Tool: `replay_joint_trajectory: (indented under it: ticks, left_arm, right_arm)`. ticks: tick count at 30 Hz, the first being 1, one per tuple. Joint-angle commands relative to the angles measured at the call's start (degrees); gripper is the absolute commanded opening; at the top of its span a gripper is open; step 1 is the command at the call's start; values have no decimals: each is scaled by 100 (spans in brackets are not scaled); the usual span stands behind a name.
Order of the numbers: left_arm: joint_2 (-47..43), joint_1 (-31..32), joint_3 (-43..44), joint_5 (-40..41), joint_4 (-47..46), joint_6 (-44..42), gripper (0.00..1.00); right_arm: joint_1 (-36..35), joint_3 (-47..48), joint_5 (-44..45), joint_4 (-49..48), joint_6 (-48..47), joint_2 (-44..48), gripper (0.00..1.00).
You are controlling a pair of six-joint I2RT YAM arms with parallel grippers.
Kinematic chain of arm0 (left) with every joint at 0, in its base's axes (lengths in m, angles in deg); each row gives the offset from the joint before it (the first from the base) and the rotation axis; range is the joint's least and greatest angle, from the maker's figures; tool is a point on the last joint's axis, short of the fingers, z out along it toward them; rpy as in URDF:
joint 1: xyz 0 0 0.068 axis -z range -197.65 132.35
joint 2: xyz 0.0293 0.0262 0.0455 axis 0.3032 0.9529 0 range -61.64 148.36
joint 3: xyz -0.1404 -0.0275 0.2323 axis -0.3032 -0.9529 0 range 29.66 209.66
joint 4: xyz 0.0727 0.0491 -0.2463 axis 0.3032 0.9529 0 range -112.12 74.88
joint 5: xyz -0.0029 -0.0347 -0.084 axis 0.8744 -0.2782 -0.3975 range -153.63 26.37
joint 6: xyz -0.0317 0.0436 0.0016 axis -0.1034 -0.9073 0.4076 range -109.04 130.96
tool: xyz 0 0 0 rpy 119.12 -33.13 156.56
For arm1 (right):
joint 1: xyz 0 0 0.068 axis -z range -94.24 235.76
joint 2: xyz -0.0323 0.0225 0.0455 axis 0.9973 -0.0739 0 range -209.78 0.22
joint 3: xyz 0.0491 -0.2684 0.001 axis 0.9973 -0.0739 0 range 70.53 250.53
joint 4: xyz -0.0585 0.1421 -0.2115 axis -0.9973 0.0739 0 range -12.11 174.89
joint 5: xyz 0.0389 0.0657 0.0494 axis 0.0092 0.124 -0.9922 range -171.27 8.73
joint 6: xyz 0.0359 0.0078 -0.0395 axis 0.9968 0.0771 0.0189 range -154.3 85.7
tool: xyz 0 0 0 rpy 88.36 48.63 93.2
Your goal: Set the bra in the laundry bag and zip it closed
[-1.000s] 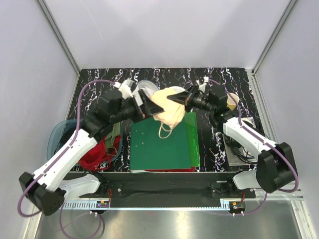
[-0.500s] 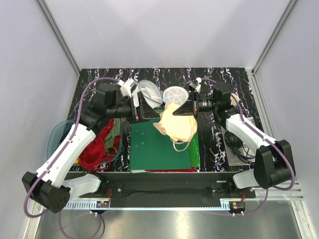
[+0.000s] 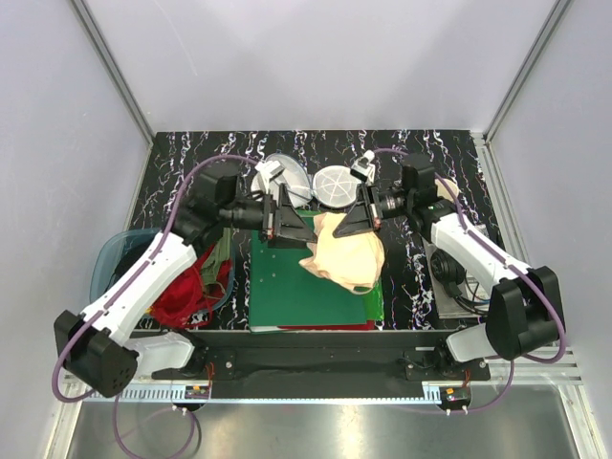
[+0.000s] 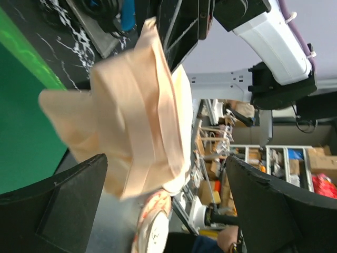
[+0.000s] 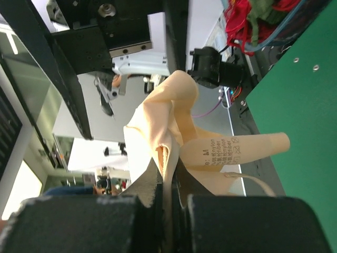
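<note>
The pale peach bra (image 3: pixel 348 258) hangs bunched from my right gripper (image 3: pixel 345 226), which is shut on a fold of its fabric just above the green folder (image 3: pixel 296 287). In the right wrist view the fold (image 5: pixel 169 122) is pinched between the jaws of the right gripper (image 5: pixel 168 185), with a printed label hanging beside it. My left gripper (image 3: pixel 295 218) faces the bra from the left, open and holding nothing. Its wrist view shows the bra (image 4: pixel 138 113) beyond the spread left gripper (image 4: pixel 166 211). The white mesh laundry bag (image 3: pixel 336 183) lies behind the grippers on the table.
A second round hoop disc (image 3: pixel 284 174) lies left of the bag, partly behind my left gripper. A translucent blue tub (image 3: pixel 109 264) holding a red cloth (image 3: pixel 187 296) stands at the left edge. A grey device (image 3: pixel 457 279) sits under my right arm.
My right gripper has carried the bra from the back centre toward the front, lower over the folder. The left gripper has moved slightly toward the front, and more of the round mesh bag shows.
</note>
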Motion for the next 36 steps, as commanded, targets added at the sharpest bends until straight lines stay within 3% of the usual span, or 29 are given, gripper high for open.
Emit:
replay_joint_trajectory:
  ticks: [1, 7, 10, 14, 15, 17, 18, 19, 21, 22, 25, 26, 28, 29, 32, 36]
  left_arm:
    - [318, 211, 4, -457, -587, 422, 99]
    - [704, 335, 65, -545, -684, 492, 99]
    - [898, 335, 57, -641, -789, 519, 87]
    - [1013, 335, 39, -861, -930, 563, 54]
    - [987, 335, 4, -879, -991, 580, 39]
    - [934, 317, -179, -923, -1377, 825, 24]
    - [899, 300, -224, -932, -1535, 939, 3]
    - [838, 230, -259, -897, -1650, 1045, 0]
    - [767, 142, -295, -756, -1651, 1055, 0]
    - [732, 46, -286, -730, -1659, 1055, 0]
    - [670, -174, -216, -502, -1441, 967, 0]
    - [661, -227, -146, -371, -1388, 941, 0]
    - [635, -394, -76, -186, -1273, 932, 0]
    - [600, -447, -23, -11, -1273, 958, 0]
    - [556, -588, 100, 341, -1255, 1011, 0]
    - [591, -781, 267, 553, -783, 784, 0]
  right_arm:
    - [-284, 379, -208, 163, -464, -75, 0]
    - [-512, 590, -225, 540, -683, -180, 0]
    - [-609, 634, -242, 602, -728, -189, 0]
    - [-627, 678, -251, 628, -789, -154, 0]
    - [-636, 678, -234, 637, -789, -145, 0]
    - [-627, 678, -190, 672, -772, -172, 0]
    - [-627, 669, -94, 681, -737, -189, 0]
    - [-627, 669, -23, 707, -632, -189, 2]
    - [-627, 678, 248, 734, -474, -181, 15]
    - [-627, 687, 380, 812, -360, -137, 34]
    - [-583, 748, 995, 962, -9, 30, 55]
    - [-548, 792, 1179, 989, 124, 83, 67]
    - [-425, 897, 1681, 1120, 448, 188, 76]
    - [-364, 1063, 1891, 1286, 476, 223, 87]
    - [-83, 1607, 2831, 2436, 266, 312, 100]
    - [304, 2145, 4218, 3911, 20, 434, 100]
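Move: The bra hangs from the right hand's closed fingers, its middle about 4 cm back from that hand and 6 cm below it. From the open left hand, the bra's middle is some 7 cm right, 2 cm back and 7 cm below. The laundry bag lies about 22 cm ahead of the left hand, 1 cm left and 27 cm below. The green board is almost under that hand, 2 cm ahead, 1 cm left and 29 cm below. Left fingers pinch the near side of the bra after easing about 3 cm right and 3 cm down while the right hand brings it some 3 cm left and back to meet them. Once the left has shut, the right fingers open wide and let go. Both hands then swing forward, the left about 6 cm with a drift left, the right some 8 cm, turning about 30 degrees clockwise. ##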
